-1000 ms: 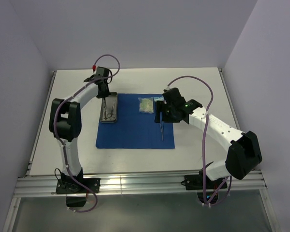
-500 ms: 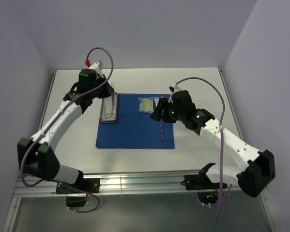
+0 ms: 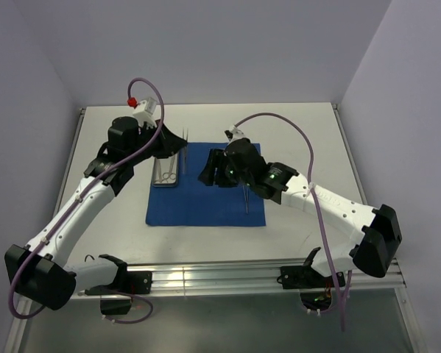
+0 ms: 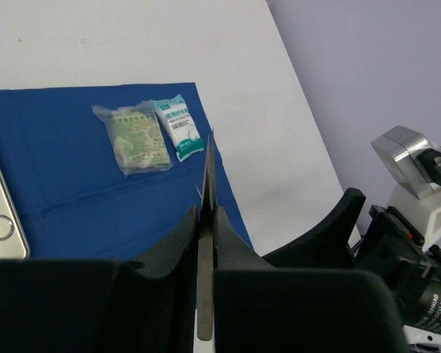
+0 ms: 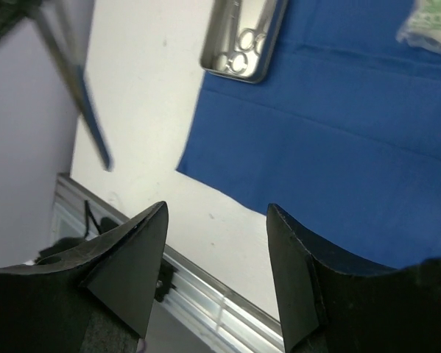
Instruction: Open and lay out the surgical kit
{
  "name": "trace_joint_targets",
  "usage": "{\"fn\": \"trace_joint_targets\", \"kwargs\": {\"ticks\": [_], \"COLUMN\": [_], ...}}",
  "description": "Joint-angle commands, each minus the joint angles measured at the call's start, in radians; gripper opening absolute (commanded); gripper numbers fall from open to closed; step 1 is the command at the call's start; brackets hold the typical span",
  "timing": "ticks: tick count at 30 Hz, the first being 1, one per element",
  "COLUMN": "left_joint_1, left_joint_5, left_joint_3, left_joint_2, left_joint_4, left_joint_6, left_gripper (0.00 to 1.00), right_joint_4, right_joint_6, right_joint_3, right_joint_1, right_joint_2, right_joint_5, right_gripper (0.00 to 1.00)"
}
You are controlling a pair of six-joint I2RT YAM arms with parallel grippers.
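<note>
The surgical kit's royal-blue cloth (image 3: 198, 206) lies spread flat on the table. A steel tray (image 3: 166, 176) rests on its left edge, with scissor rings (image 5: 242, 40) showing inside. My left gripper (image 3: 177, 143) hangs above the tray's far right corner, shut on thin steel tweezers (image 4: 207, 184) that stick out past its fingertips (image 4: 183, 235). Two packets (image 4: 135, 137) lie side by side on the cloth. A second pair of tweezers (image 3: 247, 197) lies near the cloth's right edge. My right gripper (image 5: 216, 209) is open and holds nothing, hovering over the cloth's upper middle (image 3: 208, 170).
The right arm's body (image 4: 419, 220) is close on the left gripper's right side. The table's near metal rail (image 5: 205, 294) runs below the cloth's front edge. White table (image 3: 301, 132) surrounds the cloth, with walls on three sides.
My left gripper has risen from the tray with the tweezers and shifted right. The right gripper has swung left across the cloth, over where the packets lie, and its jaws have narrowed a little.
</note>
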Motion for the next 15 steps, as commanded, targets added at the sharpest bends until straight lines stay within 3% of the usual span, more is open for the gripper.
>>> {"fn": "trace_joint_targets", "kwargs": {"ticks": [1,15], "left_joint_1": [-0.013,-0.039], "left_joint_5": [0.011,0.027], "left_joint_3": [0.001,0.015], "left_joint_2": [0.001,0.038], "left_joint_4": [0.045,0.040], "left_joint_6": [-0.023,-0.039], "left_gripper": [0.00,0.00], "right_joint_4": [0.052,0.053], "right_joint_6": [0.032,0.023], "right_joint_3": [0.091,0.196], "right_joint_1": [0.027,0.058], "right_joint_2": [0.018,0.100], "right_joint_5": [0.044,0.003], "right_gripper": [0.63,0.60]}}
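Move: The left hand holds the tweezers near their middle, the joined end hanging back and down; from it the right gripper is about 8 cm back, 6 cm right and 8 cm lower. From the right hand, the tweezers' middle is roughly 6 cm ahead, 6 cm left and 5 cm up. Some 19 cm below the right hand are the tray, 19 cm ahead and 16 cm left, and the gauze pack, 20 cm ahead and 5 cm right. The right hand, fingers open, moves about 4 cm left and 3.5 cm up towards the left hand's tweezers. ##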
